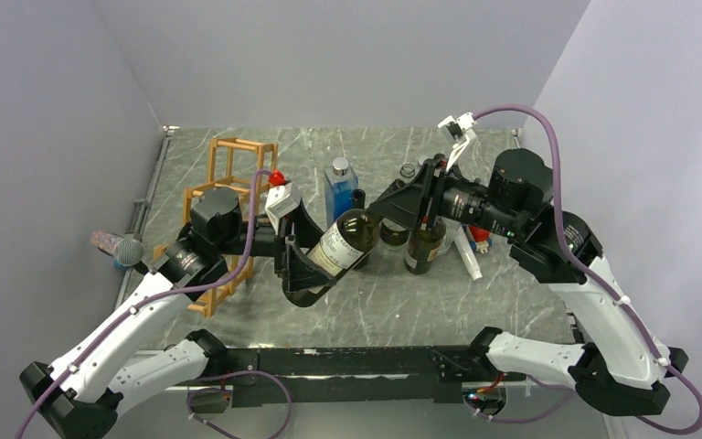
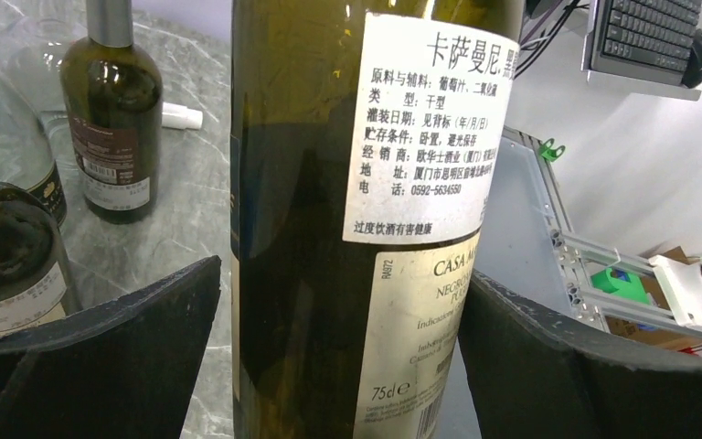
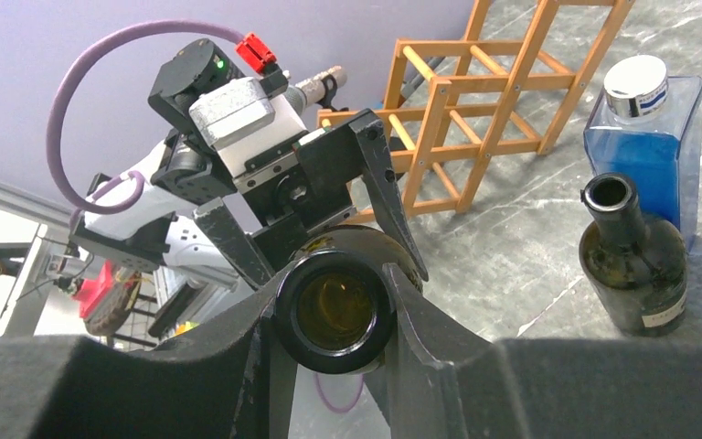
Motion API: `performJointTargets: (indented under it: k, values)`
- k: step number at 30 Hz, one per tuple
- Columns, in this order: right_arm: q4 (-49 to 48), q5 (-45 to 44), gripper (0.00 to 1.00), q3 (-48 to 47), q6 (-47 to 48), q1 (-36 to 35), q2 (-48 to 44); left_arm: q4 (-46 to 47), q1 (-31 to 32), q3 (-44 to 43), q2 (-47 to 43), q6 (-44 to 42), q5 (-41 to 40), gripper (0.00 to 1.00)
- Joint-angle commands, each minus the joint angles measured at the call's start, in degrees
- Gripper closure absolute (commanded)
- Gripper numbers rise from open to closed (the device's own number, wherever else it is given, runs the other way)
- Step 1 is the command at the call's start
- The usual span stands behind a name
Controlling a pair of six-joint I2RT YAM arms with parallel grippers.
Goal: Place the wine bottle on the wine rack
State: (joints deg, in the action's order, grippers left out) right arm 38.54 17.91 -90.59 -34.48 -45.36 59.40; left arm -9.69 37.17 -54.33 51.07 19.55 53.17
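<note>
The wine bottle (image 1: 345,240), dark green glass with cream labels, hangs tilted above the table, base toward the near left. My right gripper (image 1: 386,208) is shut on its neck; in the right wrist view the open mouth (image 3: 334,311) sits clamped between my fingers (image 3: 420,320). My left gripper (image 1: 315,265) is open and straddles the bottle's body (image 2: 329,229); table shows between the left finger (image 2: 119,357) and the glass. The wine rack (image 1: 238,174), an orange-brown frame of thin sticks, stands at the far left behind my left arm, and its cells (image 3: 475,110) hold nothing.
A blue square bottle (image 1: 339,187) stands at the back centre. A dark open bottle (image 1: 425,242) stands under my right wrist. Two more dark bottles (image 2: 114,119) (image 2: 9,265) stand nearby. A white and red item (image 1: 471,251) lies to the right. A microphone-like object (image 1: 119,247) lies at the table's left edge.
</note>
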Motion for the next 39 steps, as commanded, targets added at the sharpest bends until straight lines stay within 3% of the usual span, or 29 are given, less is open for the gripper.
performJointTargets:
  k: [1, 13, 20, 21, 23, 24, 25, 26, 30, 31, 36, 39]
  values:
    - [-15.09, -0.66, 1.00, 0.97, -5.44, -0.17, -3.50, 0.19, 0.19, 0.36, -0.24, -3.73, -1.22, 0.01]
    - [-21.96, -1.65, 1.00, 6.06, -7.14, -0.19, -6.41, -15.55, 0.25, -6.01, 5.03, -18.71, 2.06, 0.01]
    - [-24.30, -1.41, 1.00, 8.73, -8.45, -0.20, -8.38, -14.11, 0.23, -4.83, 2.48, -18.48, -1.17, 0.01]
    - [-24.45, -1.52, 1.00, 9.06, -8.48, -0.19, -8.57, -13.94, 0.19, -4.83, 2.39, -18.45, -1.33, 0.07]
    - [-24.57, -1.68, 1.00, 9.80, -8.70, -0.17, -9.00, -13.34, 0.22, -5.16, 2.58, -17.83, -1.96, 0.38]
    - [-24.49, -1.60, 1.00, 10.01, -8.80, -0.20, -9.10, -13.44, 0.20, -5.55, 2.87, -17.97, -2.16, 0.70]
    - [-24.24, -1.32, 1.00, 10.10, -8.73, -0.17, -9.16, -13.35, 0.25, -6.10, 3.08, -17.66, -2.90, 0.94]
    - [-22.57, -1.28, 1.00, 9.63, -8.28, -0.23, -8.92, -13.04, 0.23, -6.54, 3.15, -17.22, -3.94, 0.99]
    - [-14.55, -2.34, 1.00, 5.64, -3.00, -0.18, -7.31, -9.98, 0.19, -8.12, 2.96, -16.24, -5.98, 0.99]
    - [-13.00, -2.41, 0.97, 4.70, -1.64, -0.20, -7.08, -10.04, 0.21, -8.93, 3.10, -16.54, -6.73, 0.99]
    - [-8.62, -4.94, 0.29, 3.54, 4.83, -0.15, -8.63, -11.17, 0.24, -11.89, 1.45, -23.20, -11.24, 0.99]
    - [-7.25, -9.47, 0.03, 3.57, 8.12, -0.08, -9.88, -10.18, 0.23, -10.25, -1.78, -30.45, -13.02, 0.99]
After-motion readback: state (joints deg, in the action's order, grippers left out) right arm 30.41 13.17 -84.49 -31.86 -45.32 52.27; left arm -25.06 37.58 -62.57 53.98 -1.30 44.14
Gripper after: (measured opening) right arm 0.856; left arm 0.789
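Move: Right of the left hand, the slanting wine bottle's middle lies about 6 cm off, level in depth and some 4 cm higher, its body already between the open fingers. A standing dark bottle is roughly 15 cm ahead and 10 cm right, the rack about 12 cm ahead and 26 cm left, both some 17 cm lower. From the right hand, holding the neck, the bottle's middle is about 11 cm left, 4 cm back and 8 cm lower. Sinking about 3.5 cm along the bottle's body, with a slight roll of its fingertips downward, the left hand closes its fingers on the label part while the right keeps the neck nearly still. The right fingers then open wide, letting go of the neck, and draw up and to the right some 3 cm; the left hand finally carries the bottle forward and up a couple of centimetres, its forward side tipping up. ##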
